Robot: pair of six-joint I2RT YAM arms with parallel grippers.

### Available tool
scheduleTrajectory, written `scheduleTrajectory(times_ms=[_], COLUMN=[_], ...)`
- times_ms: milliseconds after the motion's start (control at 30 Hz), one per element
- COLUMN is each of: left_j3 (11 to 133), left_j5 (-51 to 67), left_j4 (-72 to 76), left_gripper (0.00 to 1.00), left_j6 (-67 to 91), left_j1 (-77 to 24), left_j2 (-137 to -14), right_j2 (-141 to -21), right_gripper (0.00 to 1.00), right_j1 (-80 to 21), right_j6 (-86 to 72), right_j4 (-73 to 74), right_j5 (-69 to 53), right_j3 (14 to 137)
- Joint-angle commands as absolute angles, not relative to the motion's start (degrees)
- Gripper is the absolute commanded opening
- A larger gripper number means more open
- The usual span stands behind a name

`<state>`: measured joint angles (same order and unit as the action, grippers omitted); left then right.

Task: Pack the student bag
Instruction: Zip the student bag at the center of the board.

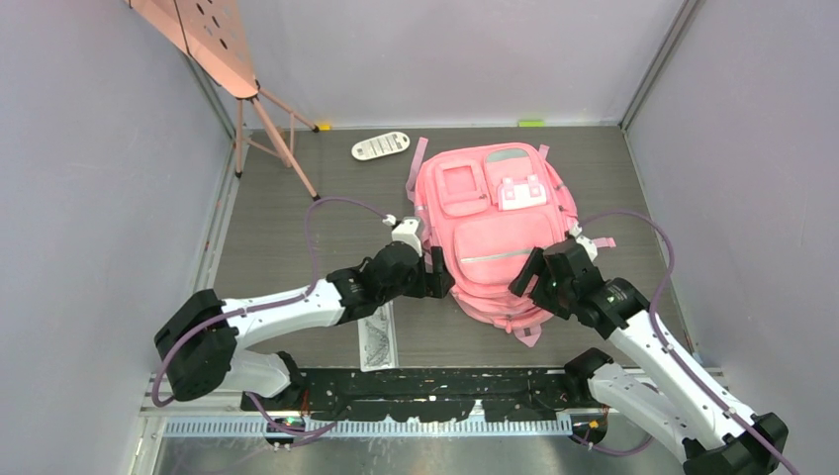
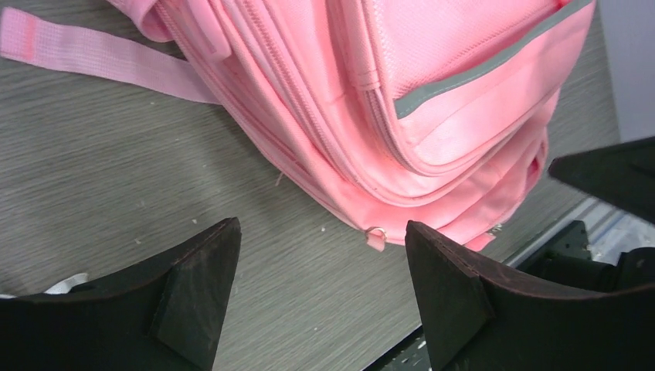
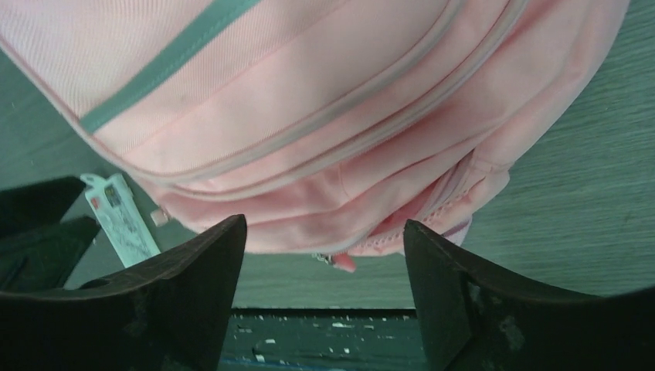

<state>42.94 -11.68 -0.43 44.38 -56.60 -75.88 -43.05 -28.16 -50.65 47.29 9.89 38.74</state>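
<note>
The student bag, a pink backpack with front pockets and a grey trim strip, lies flat on the table with its front up. My left gripper is at the bag's near left edge. In the left wrist view that gripper is open over bare table, just short of the bag and a small ring pull. My right gripper is at the near right edge. It is open, with the bag's near rim and a pink zipper pull just beyond its fingertips.
A white remote-like object lies at the back left of the bag. A flat printed strip lies near the front edge by the left arm. A pink stand on thin legs occupies the back left corner. Walls enclose three sides.
</note>
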Motion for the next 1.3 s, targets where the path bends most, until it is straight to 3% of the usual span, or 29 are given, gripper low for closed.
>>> scheduleTrajectory(times_ms=[0, 133, 433, 833, 1100, 1267], left_j3=[41.67, 39.16, 40.2, 39.99, 39.99, 40.27], left_j5=[-7.99, -5.75, -2.34, -3.85, -5.23, -8.19], left_j4=[6.0, 12.96, 18.72, 19.47, 18.98, 16.13], left_gripper=[0.78, 0.72, 0.64, 0.53, 0.28, 0.04], left_j6=[48.69, 52.51, 55.26, 55.79, 54.96, 52.74], left_j1=[-56.19, -55.29, -55.11, -55.11, -55.11, -54.98], left_j2=[-77.16, -79.87, -86.18, -88.7, -88.58, -86.2], right_j2=[-39.99, -40.23, -41.47, -46.89, -52.59, -56.46], right_gripper=[0.77, 0.66, 0.53, 0.53, 0.46, 0.24], right_j1=[-31.15, -35.22, -46.1, -51.43, -52.2, -52.34], right_j6=[-48.63, -50.66, -57.34, -57.04, -54.41, -53.51], right_j4=[50.44, 51.67, 51.6, 46.2, 40.5, 42.4], right_j5=[5.22, 4.8, 12.53, 19.73, 24.66, 26.34], right_j3=[40.91, 39.93, 37.21, 34.02, 33.59, 35.43])
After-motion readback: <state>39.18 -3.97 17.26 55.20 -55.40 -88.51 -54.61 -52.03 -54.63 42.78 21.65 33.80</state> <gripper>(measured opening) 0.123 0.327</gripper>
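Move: The zipper pull at the bag's bottom edge sits about 4 cm back, 4 cm left and 6 cm below the right hand. The bottom strap trails some 4 cm right of the pull and 2 cm nearer the base. The seam at the bag's lower-left edge lies level with the left hand, 4 cm to its right and 5 cm below; the side strap is about 9 cm ahead and 6 cm left of the left hand, the pencil pack 9 cm back and 17 cm left. The bag's lower-left seam is met by the left hand, which goes right and down, about 4 cm each, tips down slightly and closes to pinch it. Around the zipper pull the right fingers narrow, after that hand swings back and left with a small counter-clockwise turn, then sinks some 5 cm, easing forward again with its left side dipping. ##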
